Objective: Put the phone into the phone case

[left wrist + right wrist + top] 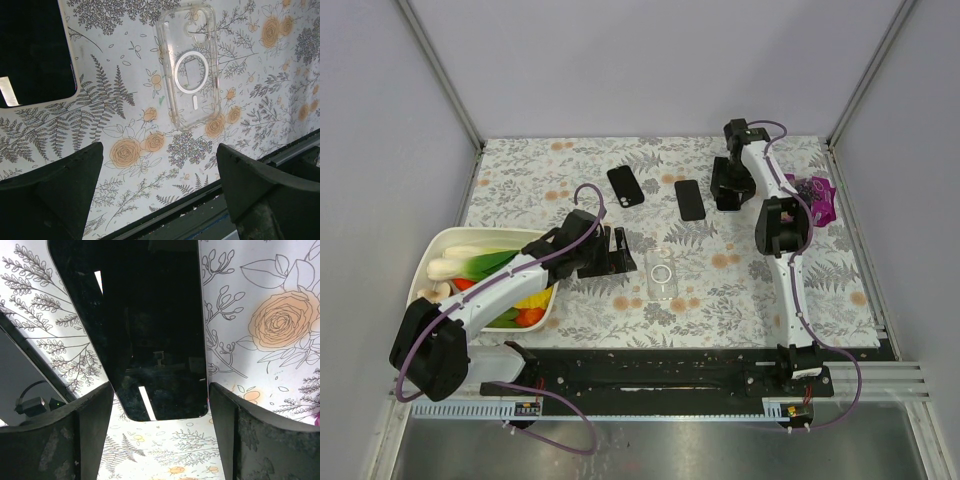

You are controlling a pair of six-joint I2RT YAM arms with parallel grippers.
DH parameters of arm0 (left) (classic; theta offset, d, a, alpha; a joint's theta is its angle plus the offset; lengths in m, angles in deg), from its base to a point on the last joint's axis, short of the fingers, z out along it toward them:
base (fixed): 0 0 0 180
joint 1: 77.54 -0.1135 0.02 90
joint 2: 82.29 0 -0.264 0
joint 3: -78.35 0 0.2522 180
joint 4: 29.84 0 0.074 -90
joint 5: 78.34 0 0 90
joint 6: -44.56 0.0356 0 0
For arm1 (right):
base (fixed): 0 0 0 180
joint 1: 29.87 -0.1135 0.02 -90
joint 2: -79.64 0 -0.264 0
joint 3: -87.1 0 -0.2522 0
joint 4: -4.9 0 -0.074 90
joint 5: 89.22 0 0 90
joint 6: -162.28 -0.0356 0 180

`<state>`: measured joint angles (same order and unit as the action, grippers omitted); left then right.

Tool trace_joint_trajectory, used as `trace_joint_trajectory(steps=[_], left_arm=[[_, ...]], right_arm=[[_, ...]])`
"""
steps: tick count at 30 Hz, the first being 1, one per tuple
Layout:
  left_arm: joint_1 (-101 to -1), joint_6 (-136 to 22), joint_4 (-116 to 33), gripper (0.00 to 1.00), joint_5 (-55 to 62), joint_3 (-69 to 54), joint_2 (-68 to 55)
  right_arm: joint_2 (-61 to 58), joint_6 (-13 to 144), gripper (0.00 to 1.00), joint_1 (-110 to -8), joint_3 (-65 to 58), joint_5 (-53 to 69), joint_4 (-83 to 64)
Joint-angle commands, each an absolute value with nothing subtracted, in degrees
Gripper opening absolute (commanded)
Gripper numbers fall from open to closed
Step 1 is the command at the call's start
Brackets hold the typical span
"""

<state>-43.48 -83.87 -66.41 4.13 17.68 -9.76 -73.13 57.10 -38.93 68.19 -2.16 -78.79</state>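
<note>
A black phone (690, 199) lies flat on the flowered table, screen up. My right gripper (727, 195) is low over it. In the right wrist view the phone (145, 330) has its near end between my fingers, the right gripper (160, 405) open with a pad close by each long edge. The clear phone case (661, 275) with a white ring lies empty mid-table. My left gripper (620, 250) is just left of it, open and holding nothing. In the left wrist view the case (192, 70) lies beyond the left gripper (160, 160).
A second black phone-like slab (625, 185) lies left of the phone and another shows at the upper left of the left wrist view (35, 50). A white dish of vegetables (430, 285) stands at the left. A purple object (817, 196) sits far right. A black rail (660, 370) runs along the near edge.
</note>
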Motion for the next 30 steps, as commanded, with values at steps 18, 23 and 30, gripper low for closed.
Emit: trace_joint_trajectory(steps=[18, 23, 30], left_arm=[[-43.26, -84.46, -65.4, 0.98, 4.28, 17.22, -13.56], [-43.26, -84.9, -64.88, 0.98, 4.37, 18.18, -14.44], [-43.18, -85.69, -63.21, 0.98, 3.84, 19.68, -14.62]], right_arm=[[-67.68, 55.58, 0.32, -42.09, 61.06, -1.42, -76.63], [-62.5, 54.44, 0.32, -42.53, 53.68, -1.15, -74.35], [-53.1, 52.51, 0.32, -43.14, 37.62, 0.17, -69.17]])
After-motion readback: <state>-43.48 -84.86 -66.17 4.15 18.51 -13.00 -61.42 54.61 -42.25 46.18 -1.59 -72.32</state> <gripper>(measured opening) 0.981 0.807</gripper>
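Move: The right hand already pinches the phone near its near end, low at the table. The phone case it is bound for lies some 24 cm back and 21 cm to its left, level in height. The middle black phone is level with the hand, about 12 cm to its left; the purple bag is level with it, some 23 cm to its right. From the left hand the phone case lies about 4 cm ahead, 12 cm right and 10 cm below. Keeping its pinch, the right hand slides the phone low about 2 cm left, then some 5 cm back caseward. ##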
